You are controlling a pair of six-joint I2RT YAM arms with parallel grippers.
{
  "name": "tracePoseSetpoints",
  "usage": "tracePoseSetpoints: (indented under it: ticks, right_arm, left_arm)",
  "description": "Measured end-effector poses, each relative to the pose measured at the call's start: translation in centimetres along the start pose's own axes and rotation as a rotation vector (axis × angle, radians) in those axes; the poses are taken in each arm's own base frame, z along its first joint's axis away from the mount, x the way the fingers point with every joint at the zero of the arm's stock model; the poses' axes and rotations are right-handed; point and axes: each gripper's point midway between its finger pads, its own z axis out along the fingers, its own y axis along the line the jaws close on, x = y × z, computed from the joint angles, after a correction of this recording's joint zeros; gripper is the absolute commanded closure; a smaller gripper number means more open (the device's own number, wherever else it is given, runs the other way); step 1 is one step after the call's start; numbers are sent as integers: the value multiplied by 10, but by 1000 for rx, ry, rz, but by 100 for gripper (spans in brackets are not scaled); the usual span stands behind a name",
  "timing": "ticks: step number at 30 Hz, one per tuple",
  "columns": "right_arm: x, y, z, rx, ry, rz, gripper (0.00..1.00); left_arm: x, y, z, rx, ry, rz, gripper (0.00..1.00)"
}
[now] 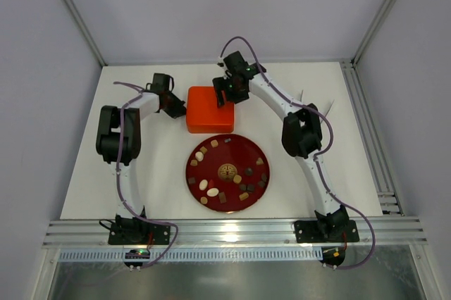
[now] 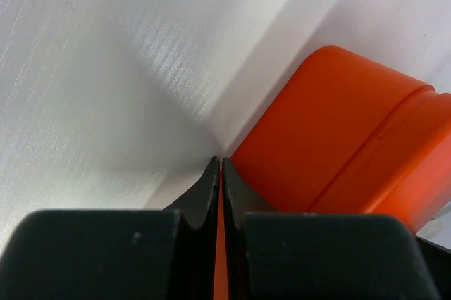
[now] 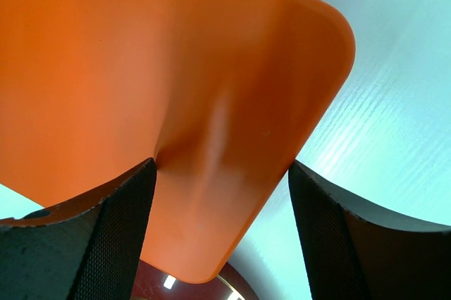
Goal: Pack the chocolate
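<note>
The chocolate (image 1: 212, 191) lies as several small dark, tan and cream pieces on a round dark red plate (image 1: 232, 152). Behind the plate sits an orange square box (image 1: 208, 111) with its lid on. My left gripper (image 1: 177, 112) is shut, its tips (image 2: 220, 163) low at the left side of the box (image 2: 331, 131), with nothing between them. My right gripper (image 1: 222, 96) hangs open over the box's back right corner. In the right wrist view its jaws (image 3: 222, 166) straddle a rounded corner of the box (image 3: 141, 53); the left finger is at the orange surface, the right finger stands apart from it.
White table with grey walls at the back and both sides. A metal rail (image 1: 232, 233) runs along the near edge by the arm bases. A sliver of the plate (image 3: 151, 289) shows under the box corner in the right wrist view.
</note>
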Motion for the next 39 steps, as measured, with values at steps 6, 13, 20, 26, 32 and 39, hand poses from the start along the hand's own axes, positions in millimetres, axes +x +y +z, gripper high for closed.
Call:
tracePoseSetpoints:
  ticks: [6, 13, 20, 26, 32, 39]
  right_arm:
    - [-2, -1, -1, 59, -15, -36, 24]
    - [-7, -2, -1, 96, -27, -63, 23]
    - [-8, -2, -1, 96, -30, -67, 24]
    - [-8, -3, -1, 95, -30, -68, 24]
    - [-8, -3, -1, 90, -30, -70, 24]
    - [-9, -4, -1, 81, -29, -66, 24]
  left_arm:
    - [0, 0, 0, 5, 0, 28, 100]
    - [-5, 0, -3, 25, 16, 44, 85]
    - [-26, 3, -9, 46, 0, 54, 69]
    - [-50, 5, -17, 67, -28, 49, 46]
    - [-66, -6, -30, 130, -62, 55, 32]
    - [-68, -38, -42, 279, -67, 124, 30]
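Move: The left hand's shut fingertips are low against the left side of the orange chocolate box, whose lid is on; the box's middle is about 8 cm to the hand's right, level with it fore and aft and some 2 cm above it. The red plate's centre lies roughly 21 cm back and 13 cm right. From the right hand, over the lid's right part, the box's middle is about 4 cm left and 4 cm below. The shut left fingertips come free of the box's left side: after a short pause the hand slides left about 5 cm while opening well over halfway, then climbs to some 7 cm up and 4 cm forward, easing back right a little and tilting its fingers about 15 degrees outward. The right hand stays on the lid's right part, fingers open, shifting about a centimetre forward. ##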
